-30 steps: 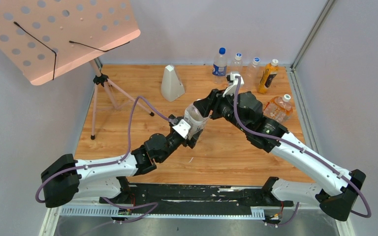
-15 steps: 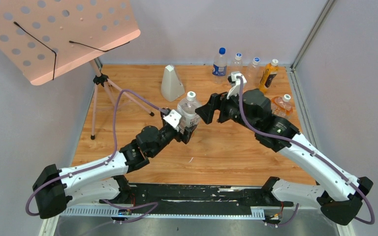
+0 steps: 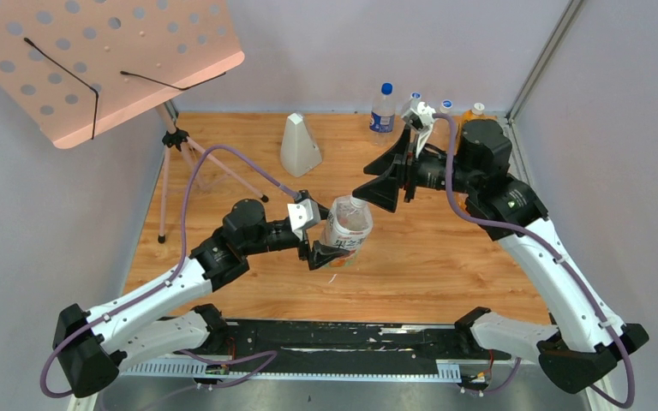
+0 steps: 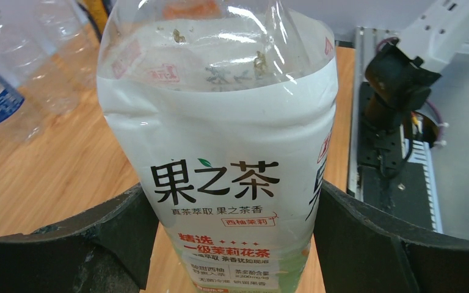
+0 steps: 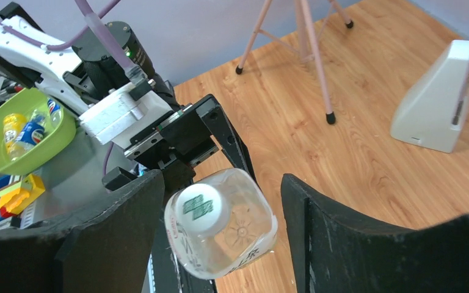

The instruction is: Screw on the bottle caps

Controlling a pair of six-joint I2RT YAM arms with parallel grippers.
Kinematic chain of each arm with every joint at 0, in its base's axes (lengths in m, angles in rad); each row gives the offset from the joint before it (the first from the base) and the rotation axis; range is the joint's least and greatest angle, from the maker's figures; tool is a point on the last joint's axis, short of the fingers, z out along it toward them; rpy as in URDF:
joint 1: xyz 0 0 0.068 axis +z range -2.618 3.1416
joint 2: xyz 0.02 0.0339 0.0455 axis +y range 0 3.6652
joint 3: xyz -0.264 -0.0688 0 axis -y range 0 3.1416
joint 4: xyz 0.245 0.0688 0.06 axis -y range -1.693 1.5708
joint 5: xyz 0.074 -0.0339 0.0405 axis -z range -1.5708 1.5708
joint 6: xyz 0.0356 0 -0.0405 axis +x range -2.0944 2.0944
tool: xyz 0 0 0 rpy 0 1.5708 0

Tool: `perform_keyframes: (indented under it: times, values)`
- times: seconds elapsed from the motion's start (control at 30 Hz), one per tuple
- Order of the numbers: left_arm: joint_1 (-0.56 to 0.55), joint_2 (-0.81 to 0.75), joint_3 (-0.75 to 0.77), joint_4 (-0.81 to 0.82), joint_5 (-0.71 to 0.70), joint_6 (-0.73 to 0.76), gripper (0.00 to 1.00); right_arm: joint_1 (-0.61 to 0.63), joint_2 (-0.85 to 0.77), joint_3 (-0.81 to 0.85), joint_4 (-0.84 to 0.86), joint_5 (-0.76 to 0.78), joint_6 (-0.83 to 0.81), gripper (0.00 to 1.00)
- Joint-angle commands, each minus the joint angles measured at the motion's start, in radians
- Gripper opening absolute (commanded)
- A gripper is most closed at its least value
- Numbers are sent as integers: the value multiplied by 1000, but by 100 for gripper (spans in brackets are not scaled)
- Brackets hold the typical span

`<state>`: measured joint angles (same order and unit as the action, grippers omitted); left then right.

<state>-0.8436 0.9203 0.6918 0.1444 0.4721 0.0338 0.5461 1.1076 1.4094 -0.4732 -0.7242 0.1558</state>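
My left gripper is shut on the lower body of the larger bottle, clear with a green-white-orange label, and holds it tilted over the middle of the table. The left wrist view shows the label between my black fingers. A white bottle cap sits on its neck. My right gripper is open and empty, apart from the bottle, up and to its back right; in its wrist view the capped bottle lies beyond the open fingers. The smaller orange-labelled bottle is hidden behind my right arm.
At the back edge stand a blue-labelled bottle, two clear bottles and an orange juice bottle. A white wedge-shaped object stands at the back middle. A pink music stand with a tripod is at the left.
My right gripper has let go of the bottle's top and drawn back up and to the right. My left arm has swung the bottle toward the front and tilted it.
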Motion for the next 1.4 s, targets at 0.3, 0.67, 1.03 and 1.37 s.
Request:
perform_keyframes:
  times: [0.3,0.67,1.03,1.37]
  values:
    - [4,26,65,22,116,16,1,-3,17,-12,40,-180,-47,60]
    - [5,34,57,72,99,-28,0,-3,0,-53,47,-175,-62,51]
    - [4,51,69,111,-15,-113,0,3,-9,-72,48,-80,-52,23]
    - [-81,51,85,192,-399,-64,0,124,-13,-150,45,357,49,16]
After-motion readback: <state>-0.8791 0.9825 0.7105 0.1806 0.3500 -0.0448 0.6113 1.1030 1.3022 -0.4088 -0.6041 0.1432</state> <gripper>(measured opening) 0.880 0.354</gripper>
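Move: The white cap, already on the neck of the fruit-tea bottle, lies about 2 cm below the right hand, 1 cm back and 2 cm to its left, with the open fingers straddling it. The bottle body hangs roughly 10 cm below that hand, 2 cm back and 4 cm left; the white wedge stands some 28 cm ahead, 16 cm left and 32 cm down. From the left hand, holding the body, the cap is about 12 cm up, 1 cm ahead and 4 cm right. The right fingers close on the cap from both sides and pinch it, after the hand sinks about 2.5 cm, eases back a little and turns counter-clockwise for a fresh bite. Keeping hold, it then goes forward some 2.5 cm, turning about 10 degrees clockwise. The left hand keeps its grip on the bottle, backing slightly at first, then going forward 2 to 3 cm with a counter-clockwise turn of similar size. ##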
